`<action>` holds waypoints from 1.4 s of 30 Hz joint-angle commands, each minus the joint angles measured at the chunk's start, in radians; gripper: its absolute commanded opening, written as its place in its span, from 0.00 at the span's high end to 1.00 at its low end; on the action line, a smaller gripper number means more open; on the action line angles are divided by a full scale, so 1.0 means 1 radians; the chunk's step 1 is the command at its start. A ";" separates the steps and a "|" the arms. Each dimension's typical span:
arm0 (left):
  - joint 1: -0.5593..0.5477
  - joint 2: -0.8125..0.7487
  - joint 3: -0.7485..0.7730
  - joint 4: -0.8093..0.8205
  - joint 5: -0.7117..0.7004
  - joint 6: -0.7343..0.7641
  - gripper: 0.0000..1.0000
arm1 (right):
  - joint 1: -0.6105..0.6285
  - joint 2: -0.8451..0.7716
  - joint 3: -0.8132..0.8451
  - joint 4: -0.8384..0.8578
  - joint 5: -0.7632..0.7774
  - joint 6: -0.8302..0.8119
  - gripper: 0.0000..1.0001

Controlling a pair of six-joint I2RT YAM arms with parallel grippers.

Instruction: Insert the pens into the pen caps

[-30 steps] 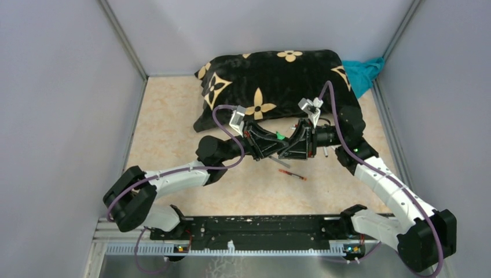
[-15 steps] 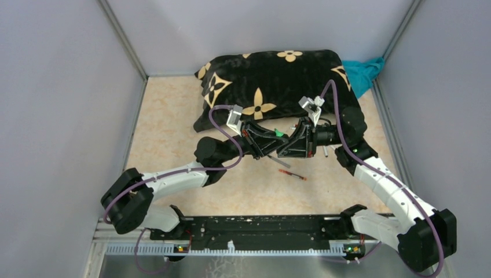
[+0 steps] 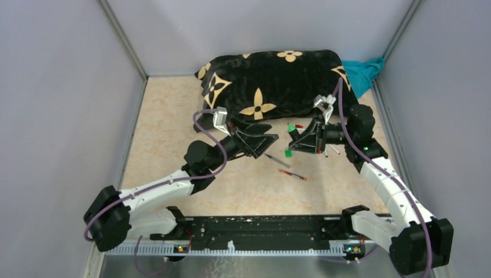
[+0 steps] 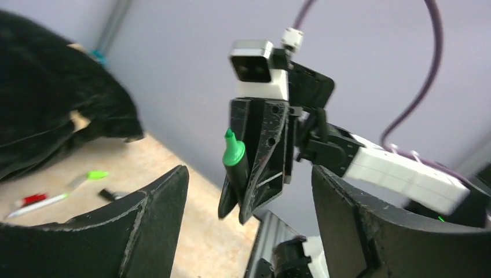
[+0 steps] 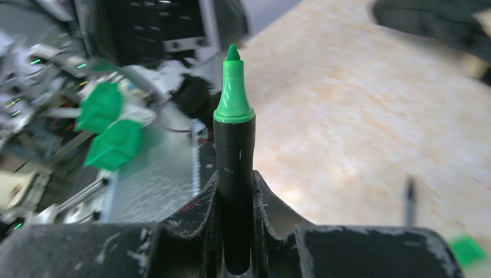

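My right gripper [image 3: 293,141] [image 5: 234,188] is shut on a stubby black marker [image 5: 234,156] whose bare green tip [image 3: 289,126] sticks out past the fingers. My left gripper [image 3: 271,134] [image 4: 249,174] stands open a short way to its left, with nothing between its fingers. In the left wrist view the held marker [image 4: 233,155] shows beyond the gap. A small green cap [image 3: 288,153] shows just below the right gripper, free of both grippers. A grey pen [image 3: 272,157] and a red pen [image 3: 292,174] lie on the table [image 3: 168,133].
A black pillow with tan flowers [image 3: 272,81] fills the back of the table, with a teal cloth [image 3: 365,72] at its right. More pens lie by the pillow's edge [image 4: 87,175] [image 4: 35,201] and beside the right arm [image 3: 333,150]. Grey walls close both sides.
The two grippers, tip to tip before, have drawn apart. My left gripper has opened and pulled back to the left. The green cap is now loose below. The right gripper keeps the marker.
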 commanded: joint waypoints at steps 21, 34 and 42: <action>-0.034 0.831 0.983 -1.636 -0.401 -0.211 0.42 | -0.377 0.002 -0.117 -0.397 0.456 -0.606 1.00; -0.066 1.026 1.192 -1.724 -0.399 -0.233 0.47 | -0.389 0.030 -0.132 -0.350 0.414 -0.582 1.00; -0.075 1.151 1.370 -1.912 -0.448 -0.262 0.50 | -0.396 0.032 -0.134 -0.345 0.408 -0.578 1.00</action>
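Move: The small green cap lies on the table about 10 cm ahead of the left hand, 9 cm to its right and some 35 cm below. Of that cap, the grey pen lies about 3 cm nearer and 4 cm to the left, and the orange pen 8 cm nearer and 1 cm to the right. From the right hand, which already holds the green-tipped pen, the cap is about 11 cm ahead, 3 cm to the right and 28 cm below. Swooping down some 30 cm, and about 11 cm forward and 10 cm right, the empty left hand goes to just above the green cap, swinging its fingers from pointing right and up to mostly down and narrowing them to about half open. The right hand keeps its pinch on the pen and moves down, right and forward, turning clockwise with its fingers tipping downward, then nearly stops. ##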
